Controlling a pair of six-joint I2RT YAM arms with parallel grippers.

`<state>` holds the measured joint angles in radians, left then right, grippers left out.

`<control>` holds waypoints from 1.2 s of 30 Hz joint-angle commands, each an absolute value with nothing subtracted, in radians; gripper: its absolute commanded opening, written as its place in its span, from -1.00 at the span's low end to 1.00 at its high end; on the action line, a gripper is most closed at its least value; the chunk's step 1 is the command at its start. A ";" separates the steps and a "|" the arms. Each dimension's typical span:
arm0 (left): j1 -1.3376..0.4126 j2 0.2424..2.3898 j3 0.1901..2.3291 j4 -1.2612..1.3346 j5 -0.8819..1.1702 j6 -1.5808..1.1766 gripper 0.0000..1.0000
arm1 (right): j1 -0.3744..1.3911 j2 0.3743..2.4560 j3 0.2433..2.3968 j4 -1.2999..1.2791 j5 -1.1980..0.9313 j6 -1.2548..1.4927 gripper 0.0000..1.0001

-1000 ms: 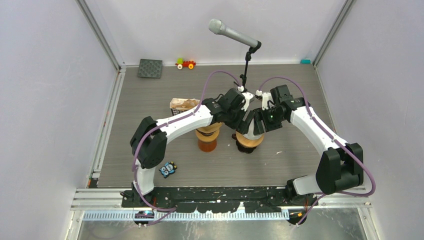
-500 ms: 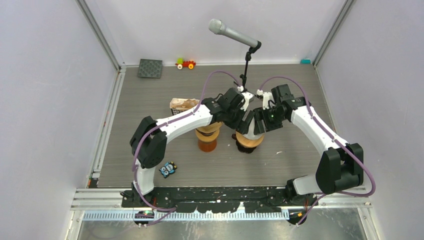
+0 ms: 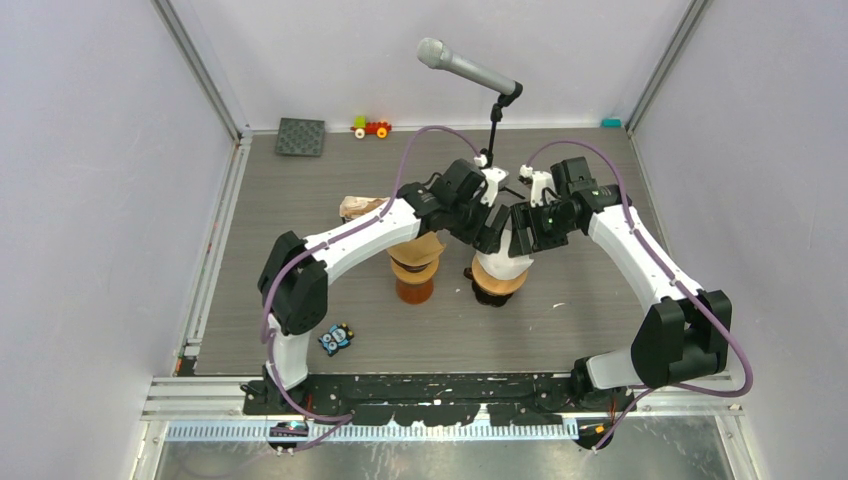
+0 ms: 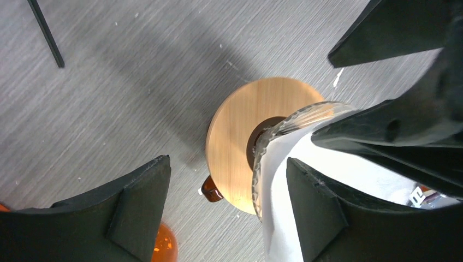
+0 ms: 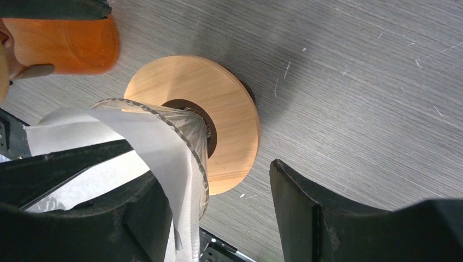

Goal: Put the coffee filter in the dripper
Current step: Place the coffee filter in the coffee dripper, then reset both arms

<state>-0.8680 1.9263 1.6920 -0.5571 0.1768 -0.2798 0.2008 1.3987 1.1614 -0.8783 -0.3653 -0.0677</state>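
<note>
The dripper, a ribbed glass cone (image 3: 497,278) on a round wooden disc (image 4: 240,136), stands mid-table. The white coffee filter (image 3: 506,262) sits in the cone, its paper rising above the rim (image 5: 164,147). Both grippers hang close over it from opposite sides. My left gripper (image 3: 491,229) is open: in the left wrist view (image 4: 224,213) one finger is over the filter (image 4: 284,191) and the other is out over the table. My right gripper (image 3: 521,230) is open too (image 5: 218,218), with one finger inside the filter and the cone wall (image 5: 191,131) between the jaws.
A second dripper with a brown filter (image 3: 416,262) stands on an orange glass (image 5: 71,43) just left. A brown filter pack (image 3: 360,207) lies behind it. A microphone stand (image 3: 490,135), a grey mat (image 3: 301,137), a toy train (image 3: 371,127) and an owl toy (image 3: 337,338) are around.
Both wrists have risen and drawn back from the dripper. More of the white filter and the brown filter beside it now shows. Both pairs of jaws stay apart.
</note>
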 commanded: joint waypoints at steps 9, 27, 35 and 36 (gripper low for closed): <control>-0.858 1.881 1.785 -0.593 0.211 -0.262 0.60 | 0.193 1.361 1.241 -0.919 -0.405 -0.051 0.32; -0.803 1.778 1.864 -0.623 0.264 -0.265 0.62 | 0.138 1.310 1.409 -0.983 -0.419 -0.056 0.34; -0.726 1.714 1.887 -0.623 0.291 -0.262 0.65 | 0.118 1.313 1.486 -0.887 -0.385 -0.017 0.35; -0.715 1.702 1.880 -0.621 0.291 -0.260 0.66 | 0.118 1.309 1.485 -0.858 -0.366 -0.012 0.35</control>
<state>-0.7540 1.7771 1.8492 -0.6262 0.2646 -0.2787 0.1242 1.3411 1.4391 -0.9623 -0.4046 -0.0460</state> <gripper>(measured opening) 0.824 0.671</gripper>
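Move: The white coffee filter already sits in the clear dripper, just between the two open grippers: about 4 cm back, 3 cm right and 4 cm below the left hand, and about 4 cm left, 3 cm back and 3 cm below the right. The brown cup under the dripper is some 9 cm beneath the filter. From the left hand, the brown filter stands roughly 16 cm left, 2 cm back and 4 cm lower, and the microphone stand's foot some 19 cm ahead, 1 cm right and 15 cm down. Both hands back out of the filter together, creeping upward at first and then quickening, the left rising about 12 cm and easing forward and to its left, the right rising about 10 cm and easing forward, away from the dripper. Their inner fingers, at the filter's mouth to begin with, come free of the paper while both grippers stay open as they were, and both wrists tilt the fingertips up by some 15 degrees. ##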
